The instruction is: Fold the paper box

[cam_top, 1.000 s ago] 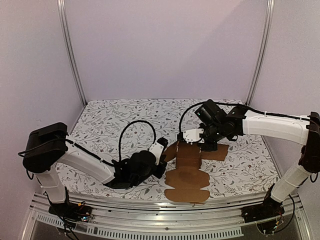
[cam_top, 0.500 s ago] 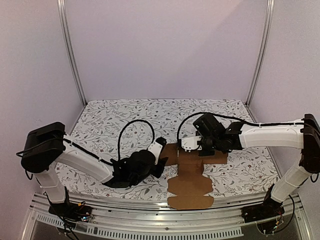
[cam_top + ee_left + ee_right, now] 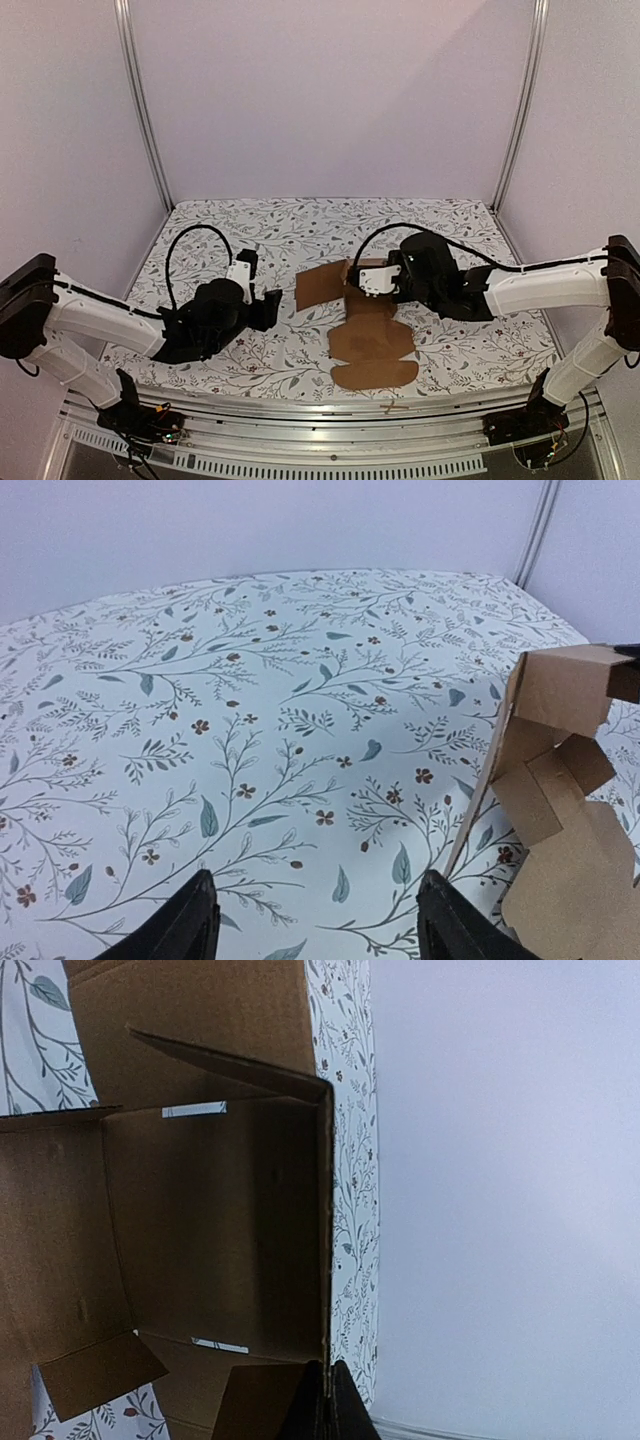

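The paper box (image 3: pixel 372 340) is brown cardboard, partly folded, near the table's middle front, with rounded flaps lying flat toward the near edge. My right gripper (image 3: pixel 362 284) is at the box's far end, shut on the thin edge of a raised panel. The right wrist view shows that panel's edge between the closed fingertips (image 3: pixel 326 1368), and the box's dark inner walls (image 3: pixel 210 1230) to the left. My left gripper (image 3: pixel 270 306) hovers low to the left of the box, open and empty (image 3: pixel 318 880). The left wrist view has the box's standing side (image 3: pixel 560 780) at the right, clear of the fingers.
A floral-patterned cloth (image 3: pixel 250 240) covers the table. Purple walls with two metal posts (image 3: pixel 140 110) enclose the back and sides. A metal rail (image 3: pixel 330 412) runs along the near edge, close to the box's front flap.
My left gripper opened, let go of the box's left side and pulled back to the left. My right gripper closed on the panel edge and moved slightly, and the box shifted slightly left.
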Robot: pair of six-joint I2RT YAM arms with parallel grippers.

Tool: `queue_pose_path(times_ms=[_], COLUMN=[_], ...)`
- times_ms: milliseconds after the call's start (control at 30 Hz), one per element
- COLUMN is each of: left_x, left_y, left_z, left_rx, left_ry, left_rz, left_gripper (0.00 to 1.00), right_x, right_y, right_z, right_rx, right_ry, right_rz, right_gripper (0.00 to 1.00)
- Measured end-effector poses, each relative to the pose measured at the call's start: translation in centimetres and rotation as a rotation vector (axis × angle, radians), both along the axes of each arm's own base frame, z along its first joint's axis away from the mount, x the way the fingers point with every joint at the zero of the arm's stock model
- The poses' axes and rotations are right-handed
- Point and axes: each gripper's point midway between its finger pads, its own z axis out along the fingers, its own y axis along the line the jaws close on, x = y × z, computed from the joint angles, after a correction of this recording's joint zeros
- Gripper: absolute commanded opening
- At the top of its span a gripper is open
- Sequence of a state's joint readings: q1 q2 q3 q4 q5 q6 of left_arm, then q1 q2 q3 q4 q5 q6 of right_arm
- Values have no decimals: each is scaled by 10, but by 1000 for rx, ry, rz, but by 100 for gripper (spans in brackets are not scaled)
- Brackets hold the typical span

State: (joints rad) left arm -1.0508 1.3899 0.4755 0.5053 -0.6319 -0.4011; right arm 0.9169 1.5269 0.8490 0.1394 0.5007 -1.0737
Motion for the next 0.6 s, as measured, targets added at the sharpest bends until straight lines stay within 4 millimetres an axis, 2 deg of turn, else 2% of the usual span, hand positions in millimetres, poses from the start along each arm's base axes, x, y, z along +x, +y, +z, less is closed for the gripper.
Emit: queue_pose_path(times_ms=[67, 133, 200, 267, 433, 600], left_x=[13, 24, 31, 33, 22, 1], left_y=[10, 12, 2, -18, -45, -70], left_z=[-14, -34, -48, -56, -60, -56], left_rx=[8, 33, 56, 56, 13, -35], left_ry=[40, 92, 134, 165, 191, 196], left_rz=[34, 35, 2, -63, -203, -369], left_gripper=[66, 65, 65, 65, 65, 66], right_x=[0, -5, -13, -24, -39, -45], right_y=[3, 4, 7, 9, 11, 10], right_z=[3, 0, -5, -12, -23, -36], right_rx=[15, 19, 17, 5, -18, -40], right_ry=[-31, -67, -98, -131, -221, -287], right_rz=[9, 25, 49, 81, 127, 139], right_gripper=[0, 0, 0, 0, 0, 0])
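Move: I still pinch the rim of the box with my right fingers. The left side panel stands about 7 cm to the right of my open left hand, 5 cm ahead and 6 cm lower, roughly 8 cm left of my right hand and 7 cm below it. From my left hand the box body is some 15 cm right and 5 cm ahead, and the front panel, flat on the table, about 16 cm right and 2 cm back. Keeping my pinch on the rim, I draw the box back towards me about 4.5 cm and down a little less, tipping the right hand up some 15 degrees. My open left hand dips forward, then sweeps right and back, ending about 7 cm right and 5.5 cm lower, turned clockwise and tipped down, close beside the left side panel; contact can't be seen. ##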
